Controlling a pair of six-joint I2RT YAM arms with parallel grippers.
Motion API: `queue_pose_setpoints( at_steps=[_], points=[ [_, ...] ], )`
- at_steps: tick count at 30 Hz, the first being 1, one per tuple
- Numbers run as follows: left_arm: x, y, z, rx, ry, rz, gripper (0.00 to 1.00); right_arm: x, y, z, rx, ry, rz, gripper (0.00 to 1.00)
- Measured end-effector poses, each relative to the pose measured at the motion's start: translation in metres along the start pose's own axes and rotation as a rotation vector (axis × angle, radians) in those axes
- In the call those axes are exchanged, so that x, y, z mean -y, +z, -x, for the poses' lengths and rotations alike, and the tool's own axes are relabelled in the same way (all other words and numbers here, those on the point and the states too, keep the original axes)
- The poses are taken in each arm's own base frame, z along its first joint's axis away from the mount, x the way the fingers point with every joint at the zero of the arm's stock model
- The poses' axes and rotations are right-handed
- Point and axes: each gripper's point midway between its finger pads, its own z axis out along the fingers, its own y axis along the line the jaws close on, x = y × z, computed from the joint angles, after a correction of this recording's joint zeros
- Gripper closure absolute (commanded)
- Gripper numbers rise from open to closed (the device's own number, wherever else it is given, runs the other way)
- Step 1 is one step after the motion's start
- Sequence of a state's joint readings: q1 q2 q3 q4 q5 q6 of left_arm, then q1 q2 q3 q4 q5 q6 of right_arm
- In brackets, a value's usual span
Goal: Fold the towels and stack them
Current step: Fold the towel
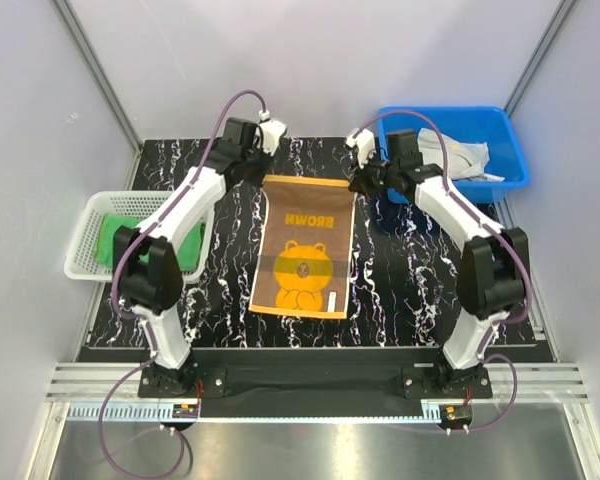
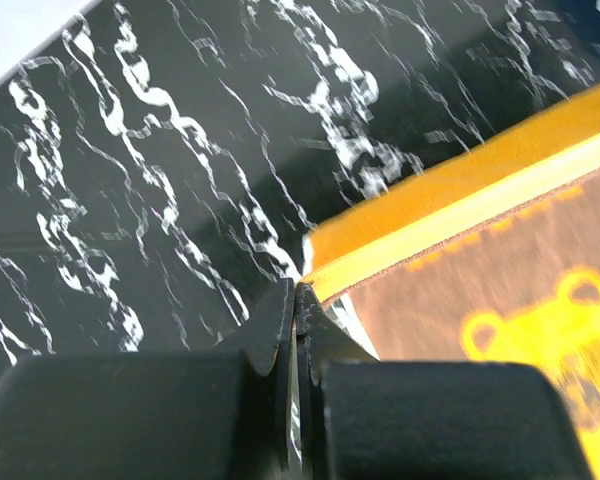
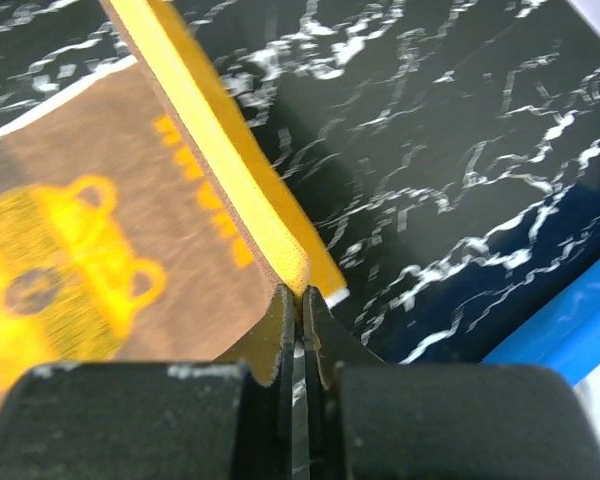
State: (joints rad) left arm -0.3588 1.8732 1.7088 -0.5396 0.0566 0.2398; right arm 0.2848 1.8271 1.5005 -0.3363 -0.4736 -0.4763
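A brown towel with an orange-yellow bear [image 1: 302,250] lies spread lengthwise on the black marbled table [image 1: 200,290], the bear at its near end. My left gripper [image 1: 268,176] is shut on the towel's far left corner. The left wrist view shows the towel [image 2: 500,260] with its hem corner pinched at my left gripper's tips [image 2: 296,292]. My right gripper [image 1: 356,184] is shut on the far right corner. From the right wrist camera, the towel's [image 3: 100,220] yellow hem runs into my right gripper's closed tips [image 3: 302,292]. The far edge is raised a little off the table.
A white mesh basket [image 1: 77,262] at the left holds a green towel [image 1: 108,240]. A blue bin [image 1: 518,150] at the back right holds pale crumpled towels [image 1: 465,158]. Grey walls with metal rails enclose the table.
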Motion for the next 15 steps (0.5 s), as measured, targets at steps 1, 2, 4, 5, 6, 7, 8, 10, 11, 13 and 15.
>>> queue_pose_setpoints(
  at_steps=[1, 2, 4, 5, 6, 7, 8, 10, 11, 13, 15],
  points=[
    [0.003, -0.006, -0.003, -0.001, 0.0, -0.006, 1.0, -0.007, -0.006, 0.0, 0.002, -0.001, 0.007, 0.97],
    [0.006, -0.012, -0.007, -0.003, 0.0, -0.014, 1.0, -0.016, -0.013, 0.002, 0.008, -0.003, 0.017, 0.97],
    [0.013, -0.029, -0.019, -0.006, -0.008, -0.024, 1.0, -0.035, -0.025, 0.003, 0.018, -0.005, 0.031, 0.98],
    [0.015, -0.035, -0.023, -0.007, -0.009, -0.027, 1.0, -0.044, -0.029, 0.003, 0.019, -0.005, 0.04, 0.99],
    [0.019, -0.043, -0.029, -0.009, -0.016, -0.029, 1.0, -0.053, -0.032, 0.002, 0.021, -0.008, 0.046, 0.99],
    [0.023, -0.05, -0.036, -0.016, -0.02, -0.032, 1.0, -0.062, -0.035, -0.002, 0.015, -0.006, 0.054, 0.99],
    [0.028, -0.056, -0.042, -0.019, -0.022, -0.034, 1.0, -0.071, -0.037, -0.008, 0.004, 0.001, 0.062, 0.99],
    [0.038, -0.066, -0.058, -0.038, -0.026, -0.041, 1.0, -0.088, -0.039, -0.025, -0.027, 0.027, 0.078, 0.99],
    [0.043, -0.068, -0.065, -0.049, -0.026, -0.047, 1.0, -0.095, -0.04, -0.037, -0.051, 0.045, 0.084, 0.99],
    [0.055, -0.071, -0.081, -0.083, -0.022, -0.065, 1.0, -0.109, -0.041, -0.056, -0.093, 0.08, 0.092, 0.97],
    [0.065, -0.07, -0.098, -0.125, -0.028, -0.078, 1.0, -0.123, -0.045, -0.072, -0.13, 0.12, 0.099, 0.97]
  ],
)
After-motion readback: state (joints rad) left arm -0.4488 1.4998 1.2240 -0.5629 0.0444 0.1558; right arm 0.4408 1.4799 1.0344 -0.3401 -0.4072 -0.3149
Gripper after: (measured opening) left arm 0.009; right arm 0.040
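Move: Each hand already holds a far corner of the brown towel, and the hem is being taken to the near hem. The middle of that hem lies about 24 cm back, 8 cm right and 15 cm below the left hand; from the right hand it is some 23 cm back and 10 cm left. The white basket stands about 28 cm left of the left hand, 3 cm back; the blue bin is roughly 24 cm right of the right hand, 17 cm ahead. Both arms, fingers still shut on the two corners, draw the stretched hem back towards the robot side by side, some 13 to 14 cm, passing over the printed part of the towel towards its near hem. They travel almost level at first, the right hand even lifting a little, then sink about 4 cm below their starting height as both wrists tip the fingers some 10 degrees farther down. ##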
